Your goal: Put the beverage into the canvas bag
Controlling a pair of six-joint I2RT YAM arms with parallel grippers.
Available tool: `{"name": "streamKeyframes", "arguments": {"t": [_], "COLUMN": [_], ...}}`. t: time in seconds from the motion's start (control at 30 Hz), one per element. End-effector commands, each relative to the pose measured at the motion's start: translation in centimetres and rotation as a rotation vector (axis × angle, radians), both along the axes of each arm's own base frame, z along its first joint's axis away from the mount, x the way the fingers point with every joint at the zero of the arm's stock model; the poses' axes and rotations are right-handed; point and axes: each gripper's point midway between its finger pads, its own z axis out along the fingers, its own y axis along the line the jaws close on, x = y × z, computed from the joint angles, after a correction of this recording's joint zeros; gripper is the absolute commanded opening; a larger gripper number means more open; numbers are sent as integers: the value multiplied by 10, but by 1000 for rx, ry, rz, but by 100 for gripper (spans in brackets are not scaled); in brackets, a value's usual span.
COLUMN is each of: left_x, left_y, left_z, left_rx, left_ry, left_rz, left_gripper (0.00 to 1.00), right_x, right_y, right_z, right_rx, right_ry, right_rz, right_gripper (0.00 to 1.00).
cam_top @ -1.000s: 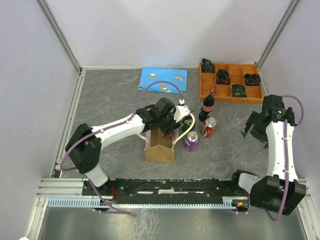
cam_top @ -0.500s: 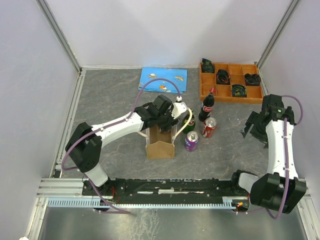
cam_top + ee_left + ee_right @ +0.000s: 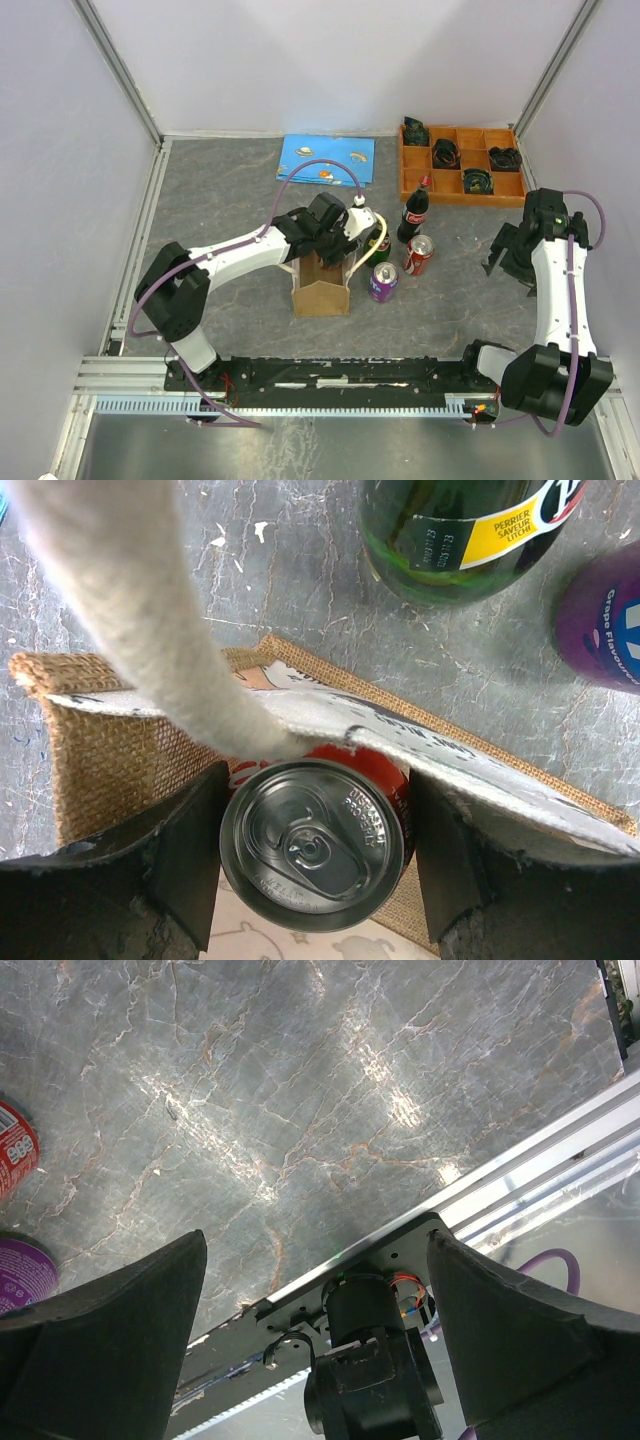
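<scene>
The beige canvas bag stands mid-table, its mouth open upward. My left gripper is over its far end, shut on a red soda can. In the left wrist view the can sits between the dark fingers, partly down inside the burlap bag, and a cream rope handle crosses in front of it. My right gripper hangs open and empty at the right, well away from the bag; the right wrist view shows only table and arm base between its fingers.
A green Perrier bottle, a cola bottle, a second red can and a purple can stand just right of the bag. An orange compartment tray is at the back right and a blue booklet at the back.
My left gripper with the can has shifted slightly toward the bag's far end. The bag has nudged a little and its rope handle shifted slightly back. The right arm has not moved.
</scene>
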Motion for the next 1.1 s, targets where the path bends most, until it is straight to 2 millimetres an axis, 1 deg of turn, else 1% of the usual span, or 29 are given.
{"name": "streamKeyframes", "arguments": {"t": [0.0, 0.07, 0.13, 0.3, 0.43, 0.53, 0.63, 0.97, 1.07], "left_x": [8, 8, 7, 6, 4, 2, 1, 4, 10], "left_y": [-12, -12, -12, -11, -9, -7, -4, 5, 10], "left_z": [26, 27, 26, 28, 32, 38, 50, 97, 119], "left_rx": [-103, -110, -110, -115, -115, -120, -128, -165, -195], "left_ry": [-61, -64, -63, -63, -62, -65, -71, -117, -171], "left_rz": [11, 16, 16, 19, 21, 28, 39, 105, 138], "left_gripper": [63, 72, 77, 85, 89, 93, 96, 97, 97], "right_x": [6, 7, 7, 4, 3, 3, 3, 6, 7], "right_y": [-4, -4, -4, -4, -4, -3, -3, 0, 1], "right_z": [11, 11, 12, 10, 10, 10, 10, 9, 10], "right_rx": [-17, -17, -17, -21, -21, -19, -18, 2, 9], "right_ry": [-28, -29, -31, -26, -27, -28, -28, -41, -48], "right_rz": [-7, -7, -5, -7, -6, -5, -2, 0, 2], "right_gripper": [99, 99, 99, 99, 99, 99, 99, 99, 99]}}
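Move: The left hand already has a red Coke can down inside the canvas bag, in its far right part; the bag's middle is about 2 cm back and 2 cm left of the hand, some 2 cm lower. The green Perrier bottle stands outside about 11 cm right and 2 cm ahead, the purple Fanta can 12 cm right and 7 cm back. From the idle right hand the bag's middle lies some 44 cm left and 7 cm ahead, about 8 cm lower. The left hand first stays in place, low in the canvas bag, and spreads its fingers from their grip on the Coke can's sides to nearly wide open, letting go of the can. Still opening a little, it then eases off and rises nearly straight up with gathering speed, about 6 cm, its wrist tilting only some 5 degrees as the fingers come clear of the can and the hand draws away above it beside the rope handle. ##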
